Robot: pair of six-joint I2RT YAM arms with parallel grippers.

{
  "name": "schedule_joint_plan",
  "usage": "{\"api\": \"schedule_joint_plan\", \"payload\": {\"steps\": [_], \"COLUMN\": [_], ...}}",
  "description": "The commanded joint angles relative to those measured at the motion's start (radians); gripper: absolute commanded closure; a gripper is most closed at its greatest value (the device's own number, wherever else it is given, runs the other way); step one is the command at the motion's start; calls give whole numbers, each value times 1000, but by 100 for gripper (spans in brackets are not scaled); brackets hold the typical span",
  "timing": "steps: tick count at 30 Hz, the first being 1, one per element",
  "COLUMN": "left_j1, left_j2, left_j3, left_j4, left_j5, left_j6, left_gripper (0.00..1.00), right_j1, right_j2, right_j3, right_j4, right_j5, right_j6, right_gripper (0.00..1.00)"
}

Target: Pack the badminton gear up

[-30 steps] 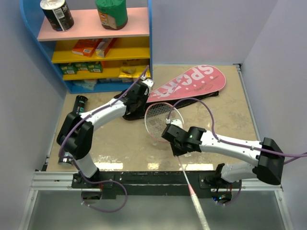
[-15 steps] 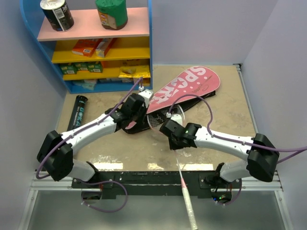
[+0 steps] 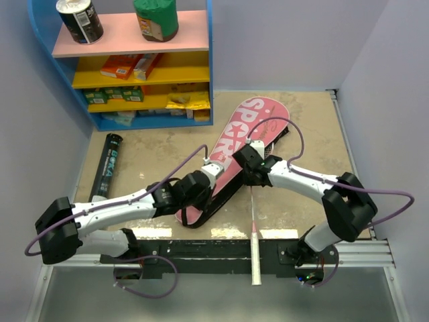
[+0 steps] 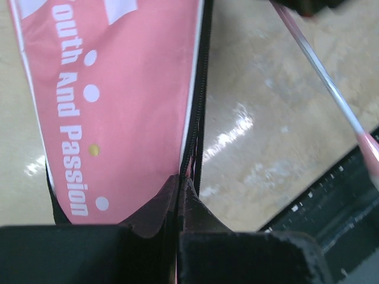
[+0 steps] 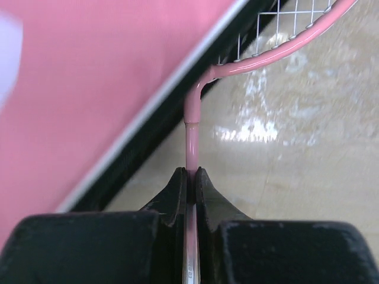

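The pink cover (image 3: 247, 131) with white "SPORT" lies slanted across the middle of the table, its narrow end toward the near edge. My left gripper (image 3: 200, 189) is shut on that narrow end, pinching the black zipper edge (image 4: 192, 160) of the cover (image 4: 118, 106). My right gripper (image 3: 249, 164) is shut on the pink shaft (image 5: 191, 145) of a racket, just below its head. The racket head (image 5: 284, 38) runs partly under the cover's black edge. Its white handle (image 3: 255, 261) sticks out over the near rail. A long black tube (image 3: 110, 164) lies at the left.
A blue shelf unit (image 3: 209, 67) stands at the back left, with two cans (image 3: 79, 19) on top and snack boxes (image 3: 127, 66) below. A black rail (image 3: 201, 249) runs along the near edge. Walls close in both sides.
The left gripper has dragged the cover's narrow end toward the near edge, swinging the cover from lying across to slanting. The right gripper has carried the racket back, its head now under the cover's edge.
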Motion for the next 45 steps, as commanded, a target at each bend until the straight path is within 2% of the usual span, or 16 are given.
{"api": "schedule_joint_plan", "payload": {"steps": [1,6,11,17,18,20,21,24,29,35,40,45], "left_j1": [-102,-183,-197,-199,-200,-199,-199,-199,-199,-199,-199,-199], "left_j2": [-57,-60,-36,-25,-24,-21,-21,-13,19,71,98,113], "left_j3": [-47,-71,-80,-65,-59,-54,-51,-44,-25,2,24,45], "left_j4": [26,22,33,48,48,48,48,45,60,95,111,123], "left_j5": [-8,-44,-47,-54,-56,-64,-65,-80,-93,-88,-90,-90], "left_j6": [-128,-190,-196,-188,-188,-185,-183,-177,-153,-133,-116,-107], "left_gripper": [100,100,100,100,100,100,100,100,100,100,100,100], "right_j1": [-73,-150,-204,-205,-205,-204,-205,-204,-204,-194,-187,-70], "right_j2": [35,107,192,280,283,274,271,231,130,-42,-174,-208], "right_j3": [66,94,163,241,237,222,206,169,106,10,-93,-88], "right_j4": [212,345,444,508,520,530,522,482,364,122,17,-3], "right_j5": [57,37,-55,-282,-304,-339,-338,-335,-310,-319,-447,-563], "right_j6": [-121,-207,-265,-311,-313,-310,-307,-307,-285,-255,-249,-177], "right_gripper": [100,100,100,100,97,81,67,56,52,50,48,45]}}
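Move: Ahead and a little left of the right hand, which already pinches the racket's shaft, lies the bag: its middle is about 8 cm ahead, 5 cm left and 4 cm below. The racket's head, partly tucked under the bag's black edge, is some 18 cm straight ahead; the grip trails about 24 cm behind. From the left hand, already holding that edge, the bag's middle is about 12 cm ahead, 8 cm right and 7 cm below. Pushing the racket forward by its shaft, the right hand slides the head farther into the bag over some 12 cm, bearing slightly left late on, then opens about halfway, lets go, rises a little and draws back about 15 cm over the racket. The left keeps its pinch on the zipper edge, drawing back 5 cm, then sinking 2 cm and easing right. ##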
